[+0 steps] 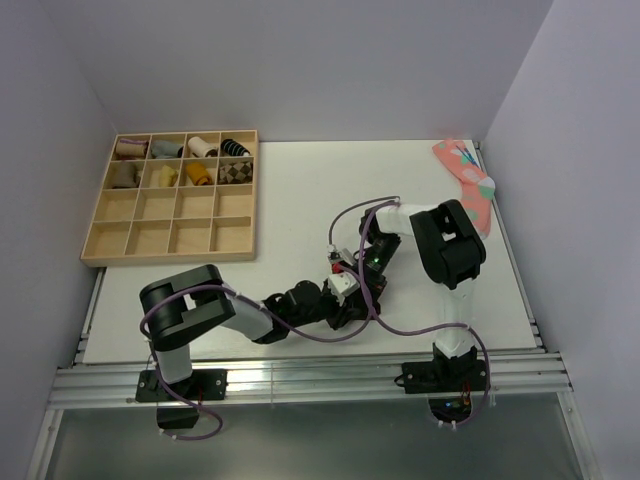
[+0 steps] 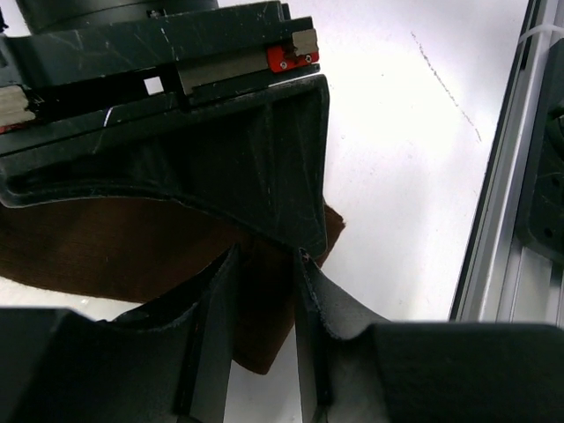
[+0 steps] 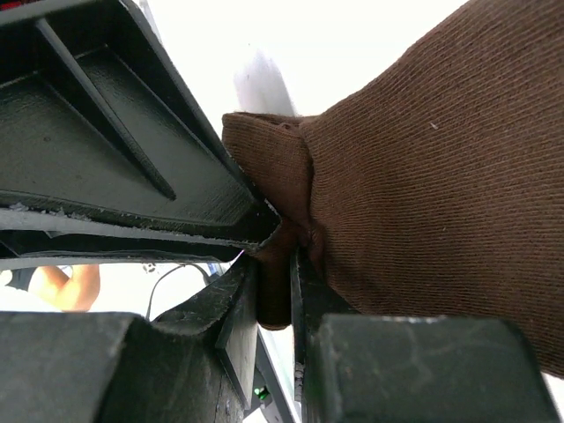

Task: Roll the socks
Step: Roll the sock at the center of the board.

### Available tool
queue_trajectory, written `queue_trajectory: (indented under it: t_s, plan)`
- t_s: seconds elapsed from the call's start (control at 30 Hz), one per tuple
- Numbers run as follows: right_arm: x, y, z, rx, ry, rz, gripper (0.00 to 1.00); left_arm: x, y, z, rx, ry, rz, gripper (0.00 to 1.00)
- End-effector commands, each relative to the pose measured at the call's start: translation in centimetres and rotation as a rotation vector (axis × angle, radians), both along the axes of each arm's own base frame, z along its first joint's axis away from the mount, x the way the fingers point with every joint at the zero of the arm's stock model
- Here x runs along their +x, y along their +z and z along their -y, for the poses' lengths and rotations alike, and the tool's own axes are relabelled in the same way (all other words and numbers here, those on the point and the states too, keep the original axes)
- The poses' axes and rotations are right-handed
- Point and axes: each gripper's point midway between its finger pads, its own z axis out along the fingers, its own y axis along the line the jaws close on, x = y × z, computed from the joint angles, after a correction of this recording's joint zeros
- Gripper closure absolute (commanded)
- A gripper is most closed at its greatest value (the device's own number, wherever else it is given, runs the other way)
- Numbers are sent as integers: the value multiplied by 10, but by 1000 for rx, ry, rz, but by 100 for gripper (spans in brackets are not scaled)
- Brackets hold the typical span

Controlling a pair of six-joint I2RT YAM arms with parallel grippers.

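The dark brown knit sock (image 2: 132,247) lies on the white table near its front edge. In the top view both grippers hide it. My left gripper (image 1: 335,300) is closing on a fold of the sock in the left wrist view (image 2: 264,256). My right gripper (image 1: 352,275) comes from the opposite side and is shut on another fold of the sock (image 3: 423,203), pinched between its jaws (image 3: 275,256). The two grippers are almost touching, each one's black body filling the top of the other's wrist view. The sock's striped cuff is not in view.
A wooden compartment tray (image 1: 170,235) stands at the back left, with small sock bundles (image 1: 200,147) in its far rows. A pink dotted sock (image 1: 468,185) lies at the back right by the wall. An aluminium rail (image 1: 300,380) runs along the near edge.
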Motion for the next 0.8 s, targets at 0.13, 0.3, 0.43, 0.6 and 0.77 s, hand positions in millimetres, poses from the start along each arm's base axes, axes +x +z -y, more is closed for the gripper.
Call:
queue_trajectory:
  t_s: [0.13,0.3,0.43,0.6,0.77]
  plan:
    - [10,-6,14,-12,27,32,85,-10,-6,8,24,-76,6,66]
    - [9,-6,16,-1,24,26,85,-11,-14,13,43,-103,-23,78]
    - [10,-7,17,4,26,51,79,-11,-21,16,52,-114,-82,93]
    - [19,-7,15,9,-19,145,61,0,-36,16,88,-98,-189,100]
    - [33,-1,10,27,-104,219,54,-2,-47,22,111,-87,-276,100]
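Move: The sock's small roll is already pinched in my right fingers, right at that hand's point. From my left hand, its fingers part open, the roll lies about 3 cm to the right, level front to back, and some 2 cm lower. The sock's loose part stretches away flat on the board, its middle roughly 7 cm ahead of the roll and 2 cm to the roll's left. I hand the roll over from right to left: my right hand, still pinching, draws it to the right, and my left follows, closing until it pinches the sock beside the right fingertips. Then my right fingers open and let go as both hands carry on rightward, left about 3 cm in all, right about 2.5 cm, the left easing slightly forward and rolling some 10 degrees. ##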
